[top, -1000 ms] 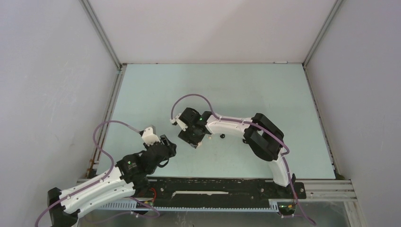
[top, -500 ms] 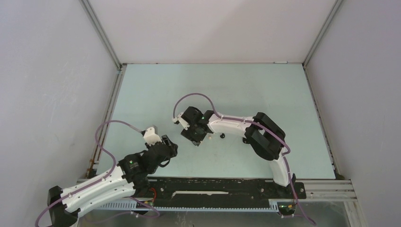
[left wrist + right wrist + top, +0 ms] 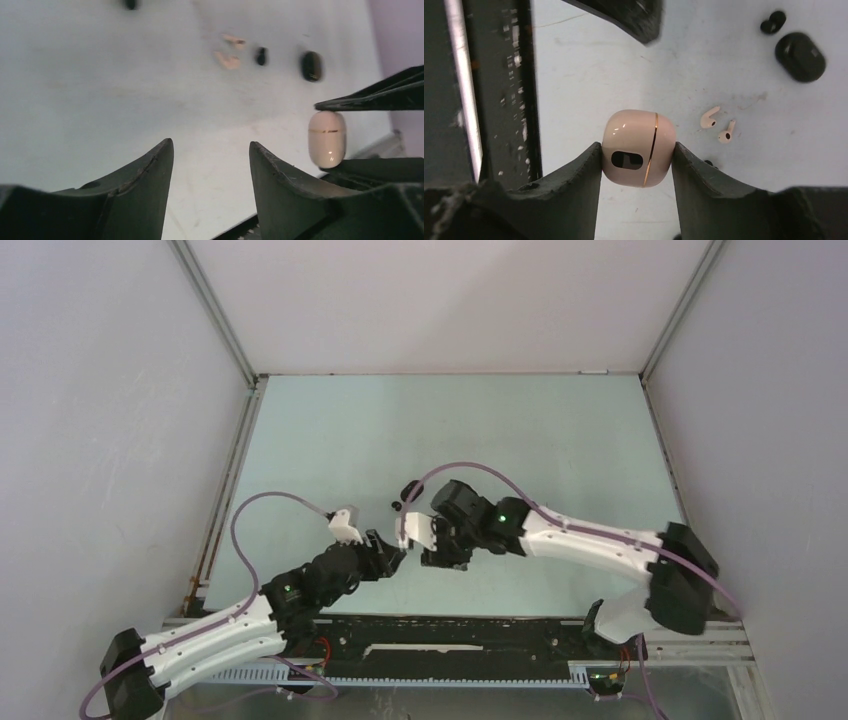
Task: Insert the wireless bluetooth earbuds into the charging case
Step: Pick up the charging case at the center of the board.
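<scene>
The cream charging case [image 3: 639, 147], closed along its gold seam, is pinched between my right gripper's [image 3: 636, 145] fingers above the table. In the left wrist view the same case [image 3: 327, 139] hangs just right of my left gripper [image 3: 210, 145], which is open with nothing in it. Two whitish earbuds [image 3: 709, 117] [image 3: 727, 131] lie side by side on the table beyond the case; the left wrist view shows them too [image 3: 227, 60]. From above, the right gripper [image 3: 408, 540] and left gripper [image 3: 388, 555] almost meet near the front edge.
A black case [image 3: 800, 56] and a black earbud [image 3: 772, 22] lie farther out on the pale table [image 3: 450, 430]. The black front rail [image 3: 499, 90] runs close by the grippers. Grey walls enclose the table on three sides.
The right arm rose and drew back slightly, its gripper now close to the left gripper near the front edge. The left arm reached right to meet it.
</scene>
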{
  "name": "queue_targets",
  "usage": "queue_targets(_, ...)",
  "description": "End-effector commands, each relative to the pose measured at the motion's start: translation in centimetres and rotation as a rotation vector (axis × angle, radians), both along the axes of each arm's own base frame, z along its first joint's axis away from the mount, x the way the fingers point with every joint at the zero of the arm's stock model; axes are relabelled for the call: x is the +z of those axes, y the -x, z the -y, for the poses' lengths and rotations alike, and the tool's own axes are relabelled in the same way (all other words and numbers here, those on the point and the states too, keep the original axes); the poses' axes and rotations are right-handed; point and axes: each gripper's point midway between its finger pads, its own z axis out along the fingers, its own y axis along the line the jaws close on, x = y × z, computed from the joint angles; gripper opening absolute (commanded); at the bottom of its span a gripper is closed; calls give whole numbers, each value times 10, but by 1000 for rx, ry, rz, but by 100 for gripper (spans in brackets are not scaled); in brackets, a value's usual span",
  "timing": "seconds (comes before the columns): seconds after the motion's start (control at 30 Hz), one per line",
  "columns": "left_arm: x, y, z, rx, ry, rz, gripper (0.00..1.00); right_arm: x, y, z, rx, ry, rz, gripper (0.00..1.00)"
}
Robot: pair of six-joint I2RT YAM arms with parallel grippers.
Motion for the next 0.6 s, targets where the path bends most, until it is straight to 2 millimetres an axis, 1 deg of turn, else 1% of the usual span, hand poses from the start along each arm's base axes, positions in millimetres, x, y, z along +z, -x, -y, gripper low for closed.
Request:
queue_targets(0.0, 64, 12, 58, -301, 218, 198, 63, 23, 11, 10, 153, -77, 140, 29)
queue_targets(0.07, 75, 21, 71, -376, 282, 217, 63, 26, 11, 15, 144, -91, 161, 30)
queue_targets(0.17, 81, 27, 86, -440, 330, 210, 63, 31, 13, 20, 147, -127, 178, 29)
queue_targets(0.27, 80, 26, 99, -462, 345, 170, 63, 36, 16, 21, 155, -158, 189, 29)
queue_targets(0.37, 82, 25, 114, -471, 408, 118, 61, 41, 15, 23, 146, -176, 204, 29)
queue_targets(0.47, 78, 24, 124, -462, 471, 61, 60, 44, 14, 24, 141, -184, 214, 29)
queue_targets(0.57, 79, 27, 134, -495, 527, 38, 57, 46, 14, 24, 137, -190, 215, 29)
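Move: The charging case is already off the board in my right hand's fingertips. From my open left hand, it is about 10 cm to the right, 2 cm back and 2 cm higher. On the board some 8 cm below my left hand, the white earbuds lie 8 cm ahead and 10 cm right, the single black earbud 7 ahead and 15 right, and the black case 15 ahead and 4 right. I swing my left hand about 11 cm to the right, a little back and up, towards the charging case, turning it some 25 degrees clockwise with the fingers staying open, until one fingertip is right at the case's edge. Meanwhile my right hand keeps its pinch and draws the case about 4 cm to the right, slightly back and up. ##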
